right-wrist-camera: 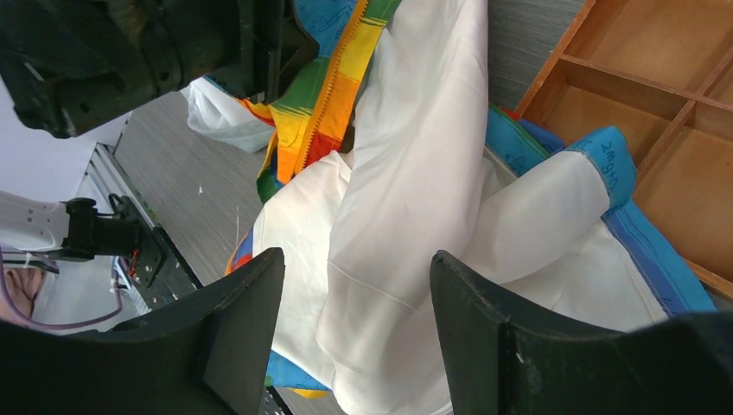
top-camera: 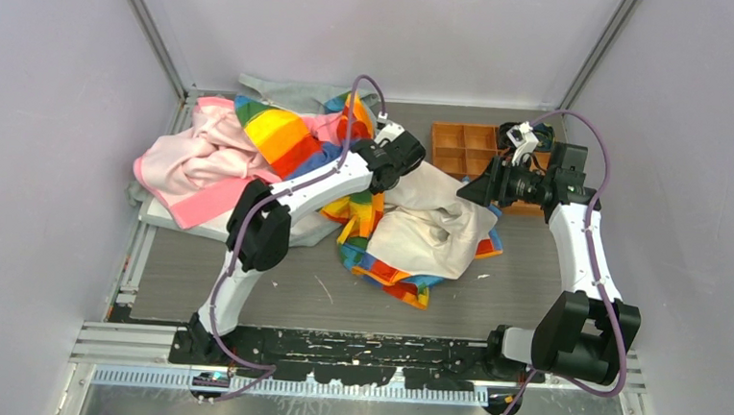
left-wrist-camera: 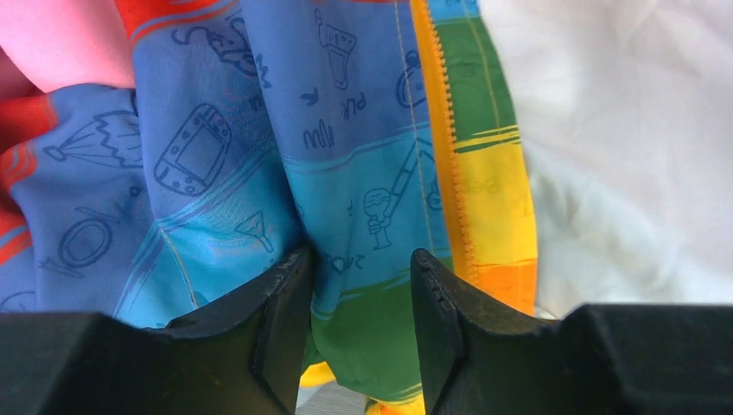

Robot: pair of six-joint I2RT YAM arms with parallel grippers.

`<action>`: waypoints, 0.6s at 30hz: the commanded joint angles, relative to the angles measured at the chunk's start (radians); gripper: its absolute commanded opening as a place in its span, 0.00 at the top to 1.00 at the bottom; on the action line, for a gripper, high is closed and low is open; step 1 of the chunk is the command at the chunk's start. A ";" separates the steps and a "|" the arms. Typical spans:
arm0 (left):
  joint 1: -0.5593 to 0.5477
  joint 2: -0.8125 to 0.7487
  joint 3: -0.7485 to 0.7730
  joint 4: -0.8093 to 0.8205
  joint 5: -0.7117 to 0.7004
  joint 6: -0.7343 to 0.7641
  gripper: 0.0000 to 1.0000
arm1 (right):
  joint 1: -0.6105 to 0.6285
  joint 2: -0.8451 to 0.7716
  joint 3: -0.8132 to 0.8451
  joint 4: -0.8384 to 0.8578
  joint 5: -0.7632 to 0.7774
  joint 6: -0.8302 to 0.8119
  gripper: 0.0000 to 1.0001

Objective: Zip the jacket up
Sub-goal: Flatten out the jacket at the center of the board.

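The jacket (top-camera: 419,232) lies rumpled mid-table, its cream lining up and its rainbow stripes showing around the edges. My left gripper (top-camera: 407,150) is at the jacket's back edge. In the left wrist view its jaws (left-wrist-camera: 361,277) are part open around a blue and green fold of the jacket (left-wrist-camera: 363,225), not yet gripping it. The orange zipper (left-wrist-camera: 445,156) runs just right of that fold. My right gripper (top-camera: 470,190) hovers at the jacket's right side. It stands open (right-wrist-camera: 356,277) over the cream lining (right-wrist-camera: 415,199), with nothing pinched. The zipper edge (right-wrist-camera: 324,95) rises toward the left gripper (right-wrist-camera: 173,43).
An orange compartment tray (top-camera: 463,148) stands at the back right, close behind the right gripper, and shows in the right wrist view (right-wrist-camera: 657,95). A pink garment (top-camera: 193,158) is heaped at the back left, with a grey garment (top-camera: 284,92) behind it.
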 commanded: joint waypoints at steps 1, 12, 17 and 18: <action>0.025 0.010 0.042 -0.028 -0.045 0.021 0.54 | -0.001 -0.010 0.028 0.011 -0.015 -0.020 0.32; 0.068 -0.009 0.037 -0.004 0.060 0.031 0.91 | -0.001 -0.004 0.030 0.007 -0.014 -0.025 0.32; 0.070 -0.113 -0.013 0.076 0.110 0.100 0.94 | -0.001 -0.002 0.032 0.003 -0.015 -0.026 0.32; 0.070 -0.141 -0.031 0.103 0.127 0.120 0.95 | -0.001 -0.002 0.032 0.002 -0.015 -0.028 0.32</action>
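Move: The jacket's blue-green front fold lies between and just beyond the left hand's open fingers, about 1 cm ahead, 1 cm left and 2 cm below. From that hand, the zipper edge runs about 3 cm right and 2 cm ahead, the white lining's middle some 8 cm right and 8 cm back, both about 3 cm lower. From the idle right hand, the fold is about 13 cm left, 4 cm ahead and 12 cm below. The left hand eases about 2 cm left, sinking and reaching slightly, then shuts its fingers on the jacket's blue fold. ##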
